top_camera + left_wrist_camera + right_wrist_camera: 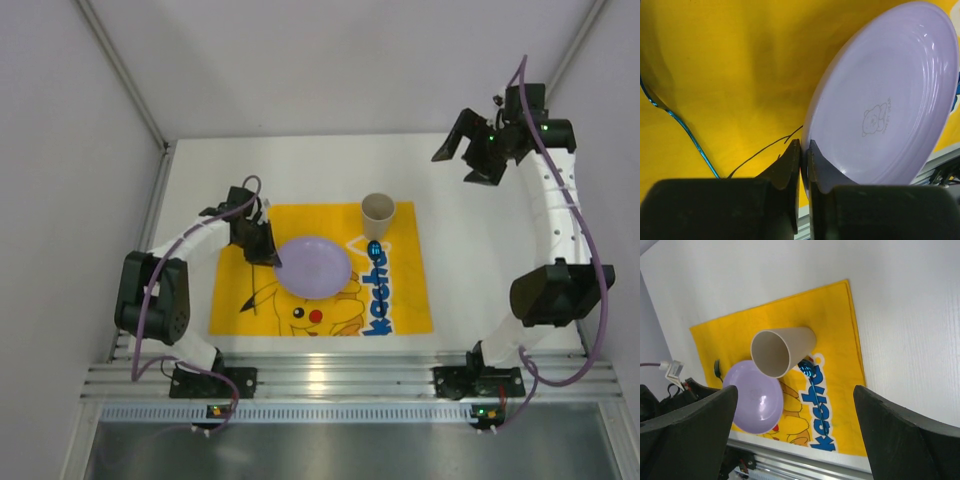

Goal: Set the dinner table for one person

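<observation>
A lilac plate [313, 266] lies on the yellow Pikachu mat [400, 310] on the white dinner table [480, 250]. My left gripper [268, 250] is shut on the plate's left rim. In the left wrist view its fingertips [794, 155] pinch the rim of the plate [885, 100]. A beige cup [377, 210] stands at the mat's back right, with a blue spoon [374, 252] just in front of it. My right gripper [470, 150] hangs open and empty high over the back right. Its view shows the cup [777, 352], plate [755, 400] and spoon [812, 377].
A ribbed aluminium rail [330, 380] runs along the near edge, with both arm bases on it. Grey walls close in the left, back and right. A thin blue metallic utensil [685, 132] lies on the mat left of the plate.
</observation>
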Robot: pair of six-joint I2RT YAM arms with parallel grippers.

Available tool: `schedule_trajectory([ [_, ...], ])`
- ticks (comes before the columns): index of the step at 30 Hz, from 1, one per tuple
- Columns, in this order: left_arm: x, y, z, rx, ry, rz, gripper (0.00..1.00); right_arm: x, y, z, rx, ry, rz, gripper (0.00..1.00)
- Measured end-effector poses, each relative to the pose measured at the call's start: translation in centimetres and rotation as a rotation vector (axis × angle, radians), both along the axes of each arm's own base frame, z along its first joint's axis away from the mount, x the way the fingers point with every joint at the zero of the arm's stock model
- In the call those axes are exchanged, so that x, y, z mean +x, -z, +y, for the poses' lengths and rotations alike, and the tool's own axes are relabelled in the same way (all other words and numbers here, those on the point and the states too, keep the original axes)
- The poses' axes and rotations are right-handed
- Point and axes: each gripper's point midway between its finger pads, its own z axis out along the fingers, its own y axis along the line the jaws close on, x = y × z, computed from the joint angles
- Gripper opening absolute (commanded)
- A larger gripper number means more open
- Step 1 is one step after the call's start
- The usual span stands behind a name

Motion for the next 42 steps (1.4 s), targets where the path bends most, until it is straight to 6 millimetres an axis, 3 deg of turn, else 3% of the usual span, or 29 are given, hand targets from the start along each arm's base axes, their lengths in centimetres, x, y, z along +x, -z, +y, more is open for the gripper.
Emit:
schedule_trajectory([
  [3, 0.1, 0.5, -0.1, -0.006, -0.004, -0.01, 0.6, -0.6, 0.6, -0.1, -0.004, 0.004, 0.019, 1.0],
  [4, 0.1, 0.6, 0.0, -0.003, -0.002, -0.014, 0.99, -0.7, 0.8, -0.1, -0.005, 0.005, 0.023, 1.0],
  [9, 0.6, 0.3, 0.0, 0.002, -0.015, -0.038, 0.99, -0.9, 0.6, -0.3, -0.012, 0.011, 0.008, 1.0],
  [12, 1.2, -1.4, 0.1, 0.003, -0.023, -0.076, 0.99, -1.2, 0.3, -0.3, -0.011, 0.01, -0.015, 1.0],
  [15, 3.3, -5.3, -0.2, -0.01, -0.031, -0.173, 0.99, -1.5, -0.6, -0.1, -0.007, 0.007, -0.065, 1.0],
  [20, 7.7, -14.8, -0.1, -0.02, -0.073, -0.434, 0.99, -2.1, -3.3, -0.7, -0.017, 0.067, -0.208, 1.0],
  [23, 7.6, -17.2, 1.6, 0.033, -0.145, -0.528, 0.99, -2.6, -4.1, -1.1, -0.018, 0.112, -0.295, 1.0],
  [27, 3.9, -16.2, 4.6, 0.108, -0.212, -0.629, 0.99, -5.4, -1.1, -0.5, -0.027, 0.096, -0.309, 1.0],
  [32, -0.8, -15.0, 8.0, 0.19, -0.273, -0.755, 0.99, -9.4, 6.6, 0.0, -0.026, 0.083, -0.168, 1.0],
  [34, -1.0, -15.3, 8.7, 0.214, -0.288, -0.777, 0.99, -11.1, 9.9, 0.2, -0.021, 0.073, -0.096, 1.0],
  [37, -0.4, -14.5, 9.0, 0.257, -0.284, -0.74, 0.99, -12.9, 12.7, 1.2, 0.025, 0.024, -0.032, 1.0],
  [42, 0.1, -10.8, 9.0, 0.326, -0.227, -0.596, 0.97, -13.5, 13.5, 2.7, 0.09, -0.039, -0.012, 1.0],
])
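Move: My left hand has the plate's left rim pinched just above the yellow placemat, the plate's middle some 9 cm to my right and about 1 cm back. The fork's middle is about 5 cm to my left and 4 cm back. Beyond the plate stand the cup, roughly 23 cm right and 8 cm ahead, and the spoon, 24 cm right and 4 cm back. From my raised right hand the plate lies about 31 cm left, 10 cm back and 24 cm below. I open my left fingers wide and let go of the plate's rim, then lift the empty hand about 17 cm up and forward, and swing it back and left over the fork, fingers tipping outward, sinking a little at the end. My open right hand rises slightly, then comes some 13 cm back and as far down, beside the mat's right edge. ##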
